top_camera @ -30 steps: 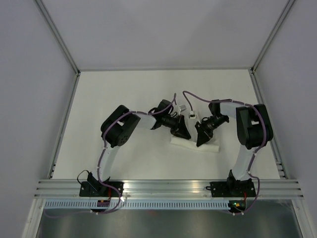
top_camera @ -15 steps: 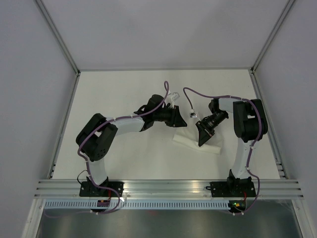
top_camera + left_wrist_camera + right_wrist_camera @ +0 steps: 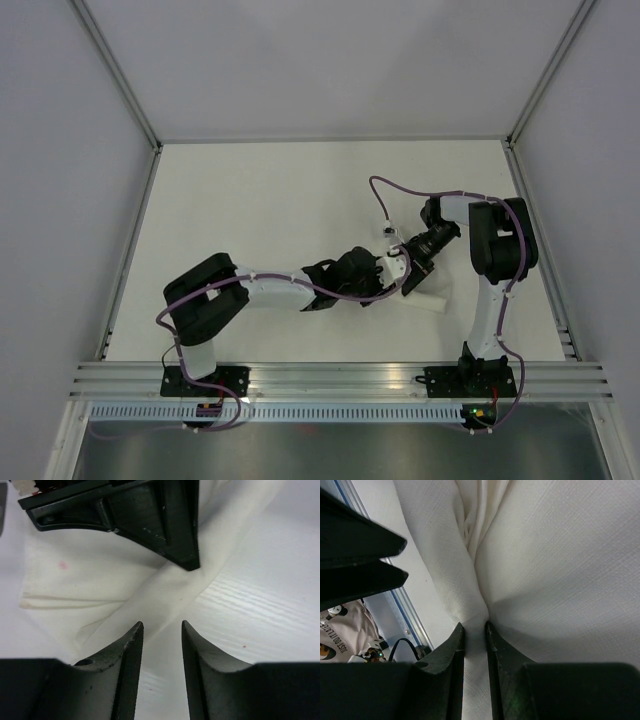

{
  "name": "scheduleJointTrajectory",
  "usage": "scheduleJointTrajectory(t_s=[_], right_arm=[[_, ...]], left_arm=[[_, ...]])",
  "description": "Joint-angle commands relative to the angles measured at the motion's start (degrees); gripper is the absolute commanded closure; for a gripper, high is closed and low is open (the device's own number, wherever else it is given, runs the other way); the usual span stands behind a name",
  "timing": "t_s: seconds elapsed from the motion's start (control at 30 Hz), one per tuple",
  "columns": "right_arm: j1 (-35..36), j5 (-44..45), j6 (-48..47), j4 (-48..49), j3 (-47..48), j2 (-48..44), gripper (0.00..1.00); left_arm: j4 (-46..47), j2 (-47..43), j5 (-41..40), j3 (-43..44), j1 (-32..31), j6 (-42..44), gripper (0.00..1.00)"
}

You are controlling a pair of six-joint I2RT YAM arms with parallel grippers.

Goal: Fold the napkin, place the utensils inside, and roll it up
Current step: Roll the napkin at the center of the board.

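The napkin [image 3: 428, 298] lies as a bunched white roll right of centre on the table. My right gripper [image 3: 410, 283] comes down on it from behind and is shut on a pinched fold of the napkin [image 3: 476, 605], with cloth filling the gap between its fingers [image 3: 451, 650]. My left gripper [image 3: 390, 275] reaches in low from the left, right beside it. In the left wrist view the left gripper [image 3: 161, 626] is open, its tips just short of a strip of napkin [image 3: 165, 587], and the right gripper's black fingers [image 3: 165, 525] stand on the cloth ahead. The utensils are hidden.
An aluminium rail [image 3: 340, 378] runs along the near table edge by the arm bases. Frame posts and grey walls close in the left, right and back sides. A purple cable [image 3: 385, 195] loops above the right wrist.
My left arm has turned its gripper well round beside the napkin, and its jaws have opened. The right gripper has kept its hold in place.
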Motion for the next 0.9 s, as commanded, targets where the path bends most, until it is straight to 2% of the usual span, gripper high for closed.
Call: scheduleJointTrajectory(t_s=[0.0, 0.23, 0.3, 0.4, 0.43, 0.47, 0.87], right_arm=[[-0.53, 14.14, -2.55, 11.47, -0.22, 3.55, 0.95], [-0.53, 14.49, -2.38, 11.12, 0.13, 3.72, 0.96], [-0.61, 14.49, -2.38, 11.04, 0.13, 4.16, 0.96], [-0.61, 14.66, -2.38, 10.95, 0.30, 4.42, 0.96], [-0.61, 14.66, -2.46, 10.95, 0.22, 4.51, 0.96], [-0.61, 14.75, -2.55, 10.95, 0.22, 4.51, 0.96], [-1.14, 14.84, -3.16, 10.42, 0.57, 5.04, 0.97]], left_arm=[[5.98, 1.19, -7.58, -0.91, -0.92, 10.56, 0.54], [10.11, 4.19, -11.99, -0.39, -5.50, 19.10, 0.50], [11.87, 4.19, -11.29, -1.26, -6.11, 21.12, 0.40], [13.45, 4.01, -11.02, -1.62, -7.43, 23.14, 0.39], [15.37, 3.84, -10.24, -2.49, -7.78, 23.67, 0.24], [16.26, 3.66, -10.05, -2.93, -8.05, 25.06, 0.20], [17.41, 9.10, -5.75, -1.27, -10.77, 31.75, 0.20]])
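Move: The napkin's rolled near edge, where the left hand can grip it, lies about 4 cm to that hand's right, 1 cm back and 4 cm below. The roll's right-hand end is some 15 cm to the left hand's right and 3 cm back. The right hand already pinches the rolled edge, which sits right between its fingertips. Left hand swings about 5 cm right and back over the roll, fingers opening wide; right keeps its pinch. ##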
